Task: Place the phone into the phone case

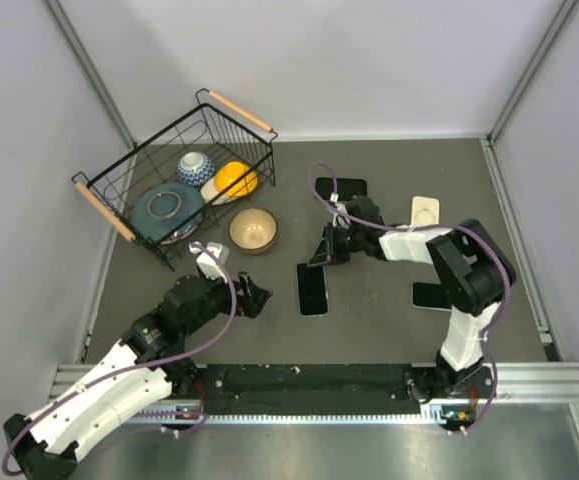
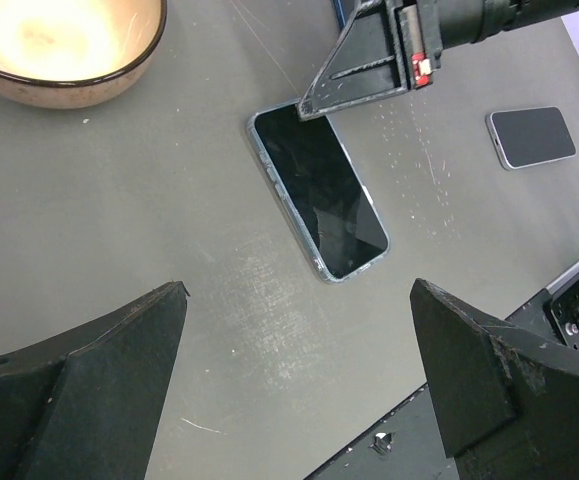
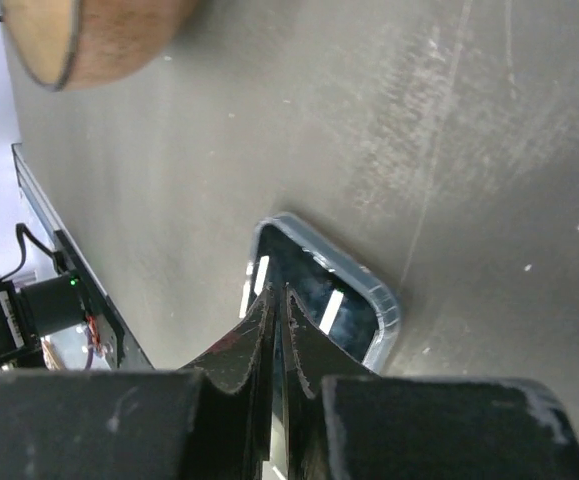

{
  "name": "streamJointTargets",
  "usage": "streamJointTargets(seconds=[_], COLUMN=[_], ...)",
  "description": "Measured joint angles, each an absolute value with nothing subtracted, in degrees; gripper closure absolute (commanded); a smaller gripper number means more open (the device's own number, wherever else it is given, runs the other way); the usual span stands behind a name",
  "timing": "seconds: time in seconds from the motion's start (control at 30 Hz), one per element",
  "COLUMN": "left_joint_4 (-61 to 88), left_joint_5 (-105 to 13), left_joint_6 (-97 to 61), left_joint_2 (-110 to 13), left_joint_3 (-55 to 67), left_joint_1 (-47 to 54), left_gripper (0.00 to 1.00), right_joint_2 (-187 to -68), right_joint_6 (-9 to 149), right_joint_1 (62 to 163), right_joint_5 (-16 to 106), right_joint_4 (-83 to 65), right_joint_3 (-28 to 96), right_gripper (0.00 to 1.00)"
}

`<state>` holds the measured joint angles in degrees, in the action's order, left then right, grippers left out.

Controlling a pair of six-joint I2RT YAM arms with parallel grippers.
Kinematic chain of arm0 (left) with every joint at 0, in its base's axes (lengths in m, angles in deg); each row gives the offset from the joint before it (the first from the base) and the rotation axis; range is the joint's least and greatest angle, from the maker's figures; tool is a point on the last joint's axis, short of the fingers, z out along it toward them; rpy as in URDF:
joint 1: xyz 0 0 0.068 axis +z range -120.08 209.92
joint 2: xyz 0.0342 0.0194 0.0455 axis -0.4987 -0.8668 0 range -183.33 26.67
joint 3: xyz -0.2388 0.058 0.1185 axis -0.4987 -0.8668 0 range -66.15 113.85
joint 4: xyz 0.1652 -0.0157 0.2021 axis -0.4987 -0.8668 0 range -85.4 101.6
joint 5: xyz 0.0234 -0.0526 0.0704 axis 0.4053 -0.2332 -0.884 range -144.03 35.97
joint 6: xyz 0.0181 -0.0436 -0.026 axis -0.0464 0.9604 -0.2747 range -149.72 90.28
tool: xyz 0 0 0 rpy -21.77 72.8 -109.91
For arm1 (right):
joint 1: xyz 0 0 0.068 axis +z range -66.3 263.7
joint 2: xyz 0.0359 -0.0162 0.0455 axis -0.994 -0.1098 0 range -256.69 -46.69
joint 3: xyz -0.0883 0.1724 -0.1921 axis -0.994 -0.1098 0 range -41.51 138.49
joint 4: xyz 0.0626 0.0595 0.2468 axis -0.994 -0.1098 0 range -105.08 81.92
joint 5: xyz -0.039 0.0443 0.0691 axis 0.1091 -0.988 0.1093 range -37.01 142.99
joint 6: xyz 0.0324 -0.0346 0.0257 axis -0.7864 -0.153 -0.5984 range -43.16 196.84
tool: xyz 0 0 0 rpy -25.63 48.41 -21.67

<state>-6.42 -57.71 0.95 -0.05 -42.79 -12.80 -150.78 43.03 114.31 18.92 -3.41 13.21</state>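
The dark phone lies flat mid-table, screen up, with the translucent bluish rim of the phone case around its edge. In the left wrist view the phone lies just beyond my fingers. My right gripper is shut, and its tips rest together over the far end of the screen with nothing between them. My left gripper hangs open to the left of the phone. The left gripper has only bare mat between its fingers.
A tan bowl stands behind and left of the phone. A black wire basket holding dishes is at the back left. Another phone lies to the right, and a white flat item and a black one lie further back.
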Motion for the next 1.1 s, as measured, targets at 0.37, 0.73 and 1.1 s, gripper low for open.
streamJointTargets(seconds=[0.37, 0.73, 1.1], left_joint_4=[-6.42, -6.64, -6.64], left_joint_5=[-58.63, -63.37, -64.4], left_joint_6=[0.06, -0.1, 0.84], left_joint_2=[-0.11, 1.09, 3.6], left_joint_3=[-42.79, -42.79, -42.79], left_joint_1=[-12.8, -12.8, -12.8], left_gripper=[0.01, 0.01, 0.01], right_joint_2=[-154.13, -142.54, -146.78], right_joint_6=[41.37, 48.02, 53.85], right_joint_1=[114.31, 109.54, 101.83], right_joint_5=[19.1, 40.8, 57.41], right_joint_4=[-3.43, -19.28, -26.54], right_joint_3=[14.11, 17.96, 32.25], right_gripper=[0.65, 0.16, 0.16])
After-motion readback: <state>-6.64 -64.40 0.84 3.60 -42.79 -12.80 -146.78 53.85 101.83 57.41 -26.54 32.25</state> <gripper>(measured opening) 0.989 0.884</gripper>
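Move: The blue phone lies about 11 cm ahead of the right hand and 14 cm to its right, some 4 cm lower. At that same level, the black case is roughly 23 cm ahead and 8 cm right, the white phone 13 cm ahead and 31 cm right, and the phone in the clear case has its middle 8 cm back, straight in line. From the left hand the blue phone is about 23 cm ahead, 26 cm right and 13 cm below. Down first, the right hand dips some 2 cm with its fingertips shut over the far end of the phone in the clear case; then it lifts away and swings fast to the right and forward, about 16 cm and 14 cm, rising as it goes, towards the blue phone. On the way the wrist turns clockwise some 30 degrees, until the fingers point forward and down, and they open nearly wide. The open left hand drifts about 2 cm, mostly left. ##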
